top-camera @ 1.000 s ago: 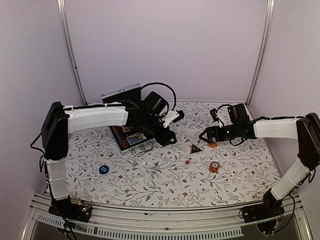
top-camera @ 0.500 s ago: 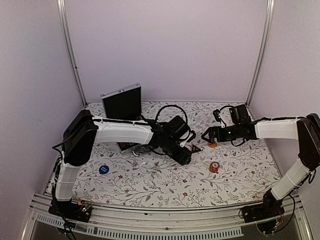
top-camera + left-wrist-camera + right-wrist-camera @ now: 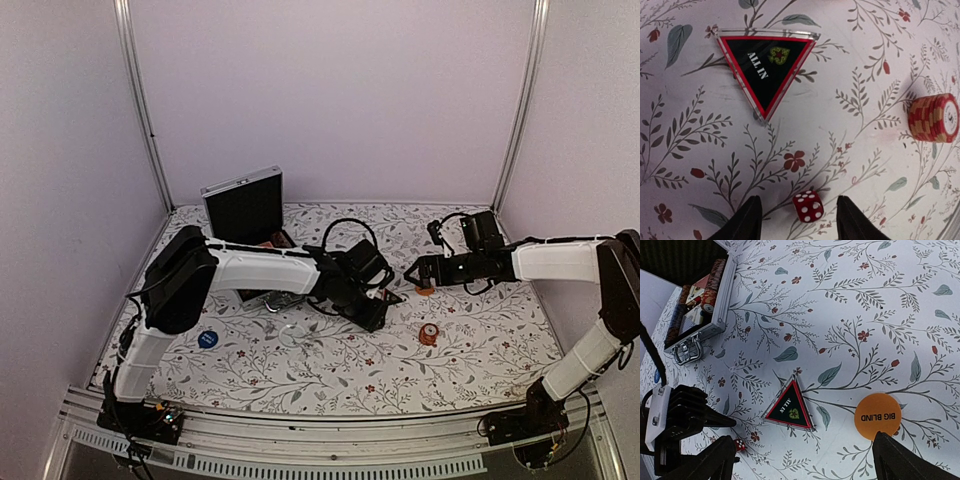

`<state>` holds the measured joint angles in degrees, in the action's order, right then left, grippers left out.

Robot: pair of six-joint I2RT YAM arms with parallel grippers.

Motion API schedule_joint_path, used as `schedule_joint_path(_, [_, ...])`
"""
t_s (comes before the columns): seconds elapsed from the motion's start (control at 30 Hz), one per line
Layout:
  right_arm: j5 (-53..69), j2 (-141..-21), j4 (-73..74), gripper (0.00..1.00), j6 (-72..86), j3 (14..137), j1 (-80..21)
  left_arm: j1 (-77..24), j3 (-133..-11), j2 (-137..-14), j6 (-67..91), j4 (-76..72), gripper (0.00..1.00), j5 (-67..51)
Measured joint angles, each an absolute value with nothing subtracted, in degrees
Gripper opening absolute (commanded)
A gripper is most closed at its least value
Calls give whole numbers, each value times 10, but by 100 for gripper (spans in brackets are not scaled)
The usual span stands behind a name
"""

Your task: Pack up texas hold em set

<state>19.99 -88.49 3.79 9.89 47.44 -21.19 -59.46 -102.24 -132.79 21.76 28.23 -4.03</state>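
Note:
The silver case stands open at the back left; in the right wrist view the case holds chip rows and card decks. My left gripper is low over the cloth, open, with a small red die between its fingers and a gap on each side. Just beyond lies the black triangular ALL IN token, and a reddish chip stack stands upright to the right. My right gripper is open and empty above the triangular token and the orange BIG BLIND token.
A blue round token and a clear round token lie on the floral cloth at the near left. The chip stack sits right of centre. Both arms meet near the middle, fingertips a short distance apart.
My left arm has swung from the case to the middle and come down over the die, its jaws narrowing a little. The right arm has barely moved.

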Motion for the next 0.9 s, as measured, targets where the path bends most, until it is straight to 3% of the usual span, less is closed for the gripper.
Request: schedule_joint_path(0.9, [201, -884, 37, 99, 99, 469, -212, -599, -1044, -1346, 170, 294, 15, -27])
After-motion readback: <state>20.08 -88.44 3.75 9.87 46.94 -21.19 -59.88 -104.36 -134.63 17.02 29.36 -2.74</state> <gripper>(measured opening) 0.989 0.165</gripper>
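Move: The red die lies almost between the left hand's open fingertips, about 1 cm to the right and 1 cm below. The all-in triangle is roughly 8 cm ahead and 5 cm right of the hand, and the red chip stack about 13 cm right and 3 cm back, both about 1 cm below. From the idle right hand the die is some 8 cm back, 8 cm left and 8 cm down. The left hand sinks about 1 cm, edging right then partly back, as its half-open fingers pinch the die. ##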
